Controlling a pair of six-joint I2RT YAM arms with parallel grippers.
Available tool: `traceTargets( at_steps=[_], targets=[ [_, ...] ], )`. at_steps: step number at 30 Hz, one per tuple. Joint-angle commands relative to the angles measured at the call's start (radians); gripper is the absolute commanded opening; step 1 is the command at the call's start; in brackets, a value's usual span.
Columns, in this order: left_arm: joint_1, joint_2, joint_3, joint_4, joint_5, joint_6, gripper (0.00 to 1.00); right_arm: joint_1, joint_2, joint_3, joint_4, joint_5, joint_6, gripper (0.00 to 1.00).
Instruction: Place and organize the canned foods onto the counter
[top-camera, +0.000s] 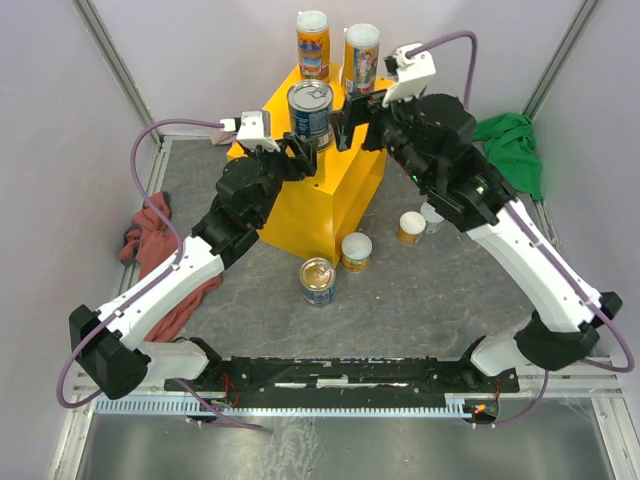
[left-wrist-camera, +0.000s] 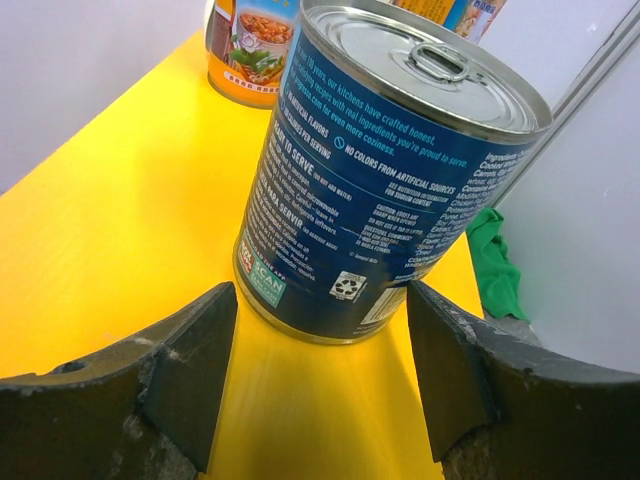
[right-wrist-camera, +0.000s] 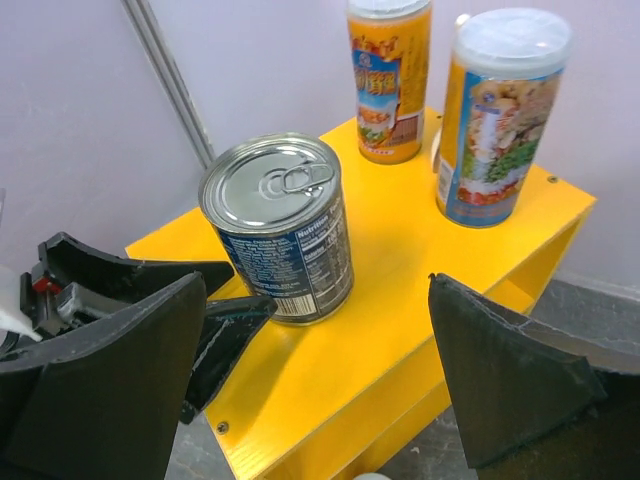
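A wide blue can (top-camera: 311, 112) with a silver top stands upright on the yellow counter (top-camera: 330, 195). My left gripper (left-wrist-camera: 315, 370) is open; its fingers sit just short of the can (left-wrist-camera: 390, 180), one on each side, not touching it. My right gripper (right-wrist-camera: 320, 370) hangs wide open over the counter's near edge (right-wrist-camera: 420, 290), to the right of the same can (right-wrist-camera: 285, 230). Two tall orange cans (top-camera: 313, 44) (top-camera: 360, 58) stand at the counter's back. A second blue can (top-camera: 318, 281) and three short white-lidded cans (top-camera: 356, 251) (top-camera: 411, 227) (top-camera: 432, 217) stand on the table.
A green cloth (top-camera: 512, 145) lies at the right, beside the right arm. A red cloth (top-camera: 150, 240) lies at the left, under the left arm. Pale purple walls and metal posts close in the back. The arm bases fill the near edge.
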Motion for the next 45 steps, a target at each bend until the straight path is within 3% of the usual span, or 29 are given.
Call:
traceTargets(
  at_steps=[1, 8, 16, 28, 45],
  targets=[
    [0.014, 0.019, 0.060, 0.019, -0.011, -0.061, 0.75, 0.005, -0.121, -0.114, 0.116, 0.059, 0.033, 0.99],
    [0.026, 0.077, 0.151, -0.048, -0.021, -0.081, 0.76, 0.005, -0.325, -0.382, 0.182, 0.061, 0.104, 0.99],
    [0.038, 0.145, 0.224, -0.081, -0.045, -0.099, 0.76, 0.005, -0.444, -0.602, 0.202, 0.042, 0.167, 0.99],
    [0.093, 0.249, 0.361, -0.139, -0.028, -0.080, 0.76, 0.005, -0.532, -0.752, 0.205, 0.011, 0.235, 0.99],
    [0.210, 0.314, 0.369, -0.103, 0.160, -0.111, 0.76, 0.006, -0.531, -0.843, 0.215, 0.020, 0.257, 0.99]
  ],
)
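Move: The blue can stands just ahead of my left fingertips, centre about 5 cm forward and 2 cm right. Roughly 19 cm ahead, 2 cm right of that hand, is the left orange can; the right orange can is 15 cm ahead, 10 cm right. Below my right hand by some 44 cm, 5 cm back and 3 cm right, is the white-lidded can at the box's foot; the pull-tab can is 8 cm nearer me and 9 cm left of it. With my left fingertips still against the blue can's lower side, opening unchanged, I push it forward across the yellow box top by about 10 cm, towards the left orange can, first edging right, then bearing left. My empty right hand, wide open, backs off rightward past the box's edge, then sinks some 15 cm beside it towards the white-lidded can, fingers tipping downward. ##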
